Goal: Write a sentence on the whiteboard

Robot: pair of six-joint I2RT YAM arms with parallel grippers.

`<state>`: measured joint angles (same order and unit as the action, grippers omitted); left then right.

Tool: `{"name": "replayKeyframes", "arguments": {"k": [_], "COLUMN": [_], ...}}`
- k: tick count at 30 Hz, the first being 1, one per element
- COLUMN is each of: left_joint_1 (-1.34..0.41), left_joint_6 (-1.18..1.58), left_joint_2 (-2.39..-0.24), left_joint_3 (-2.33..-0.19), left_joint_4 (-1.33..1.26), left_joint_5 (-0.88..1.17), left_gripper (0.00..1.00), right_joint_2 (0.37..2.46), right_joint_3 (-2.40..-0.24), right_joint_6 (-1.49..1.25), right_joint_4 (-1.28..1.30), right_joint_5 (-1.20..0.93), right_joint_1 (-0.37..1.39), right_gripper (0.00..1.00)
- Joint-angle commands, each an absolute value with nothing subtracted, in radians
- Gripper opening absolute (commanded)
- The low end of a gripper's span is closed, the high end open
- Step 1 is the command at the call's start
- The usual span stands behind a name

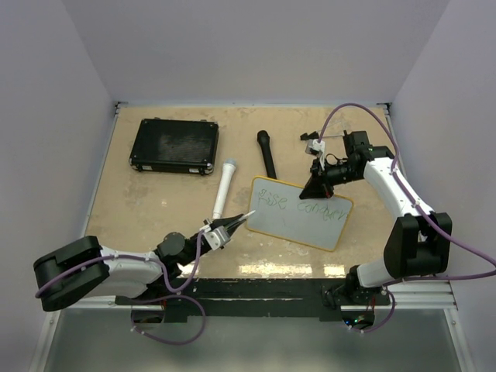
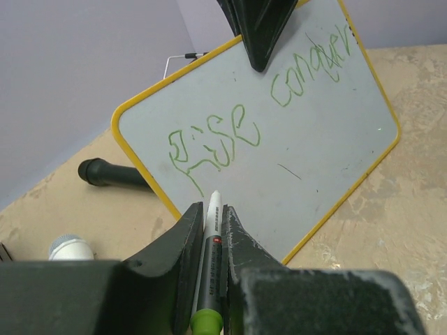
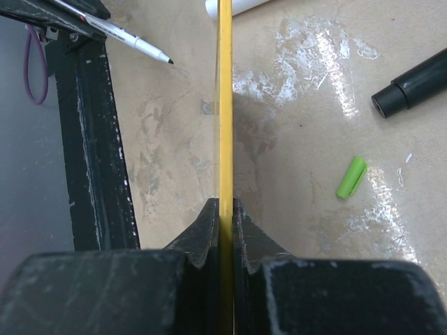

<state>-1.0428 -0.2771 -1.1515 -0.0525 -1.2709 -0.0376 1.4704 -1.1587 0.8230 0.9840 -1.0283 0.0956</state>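
Observation:
The whiteboard, white with a yellow rim, is tilted up off the table. My right gripper is shut on its far rim, and I see the board edge-on from there. The sentence, in thin green marker, reads about "Rise conquer". My left gripper is shut on a grey-and-white marker with a green end. The marker tip points at the board's lower left part, with a small gap showing between them in the right wrist view.
A black case lies at the back left. A black cylinder lies behind the board and a white cylinder to the left of it. A loose green cap rests on the table beside the board.

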Motion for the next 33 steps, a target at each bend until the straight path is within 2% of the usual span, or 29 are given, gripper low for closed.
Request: {"name": "replayKeyframes", "arguments": {"k": [1, 19, 33], "left_joint_1": [-1.039, -1.032, -1.032], "left_joint_6": [-0.27, -0.267, -0.262], "left_joint_2": [-1.172, -1.33, -1.394], "left_joint_3": [-0.046, -0.11, -0.153], "left_joint_4": [-1.48, -1.562, -1.629], "left_joint_5": [-0.005, 0.057, 0.031], "left_gripper": [0.0, 0.0, 0.0], "right_joint_2": [1.456, 1.434, 1.43], "right_joint_3": [-1.146, -1.129, -1.127], "right_joint_6": [0.865, 0.867, 0.873], "right_joint_4": [0.965, 0.96, 0.968], "right_joint_5": [-1.003, -0.999, -0.999], "right_joint_1": [0.104, 0.103, 0.103], "right_gripper": [0.0, 0.0, 0.0]}}
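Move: To the left hand's right, about 19 cm off and 4 cm ahead, is the middle of the whiteboard, some 6 cm lower. The white microphone lies roughly 24 cm ahead of this hand and 2 cm to its left, the black microphone some 37 cm ahead and 14 cm to its right, both about 15 cm below. From the right hand, which grips the top edge, the whiteboard's middle is about 4 cm back, straight below by some 6 cm and level sideways. Sinking about 4.5 cm first, then easing a couple of centimetres to the right, the left hand brings the marker tip down and in towards the blank lower-left part of the whiteboard, below "Rise". Its wrist tips and rolls by roughly 10 degrees while the fingers keep their grip on the marker. The right hand holds the board's top edge practically still. ##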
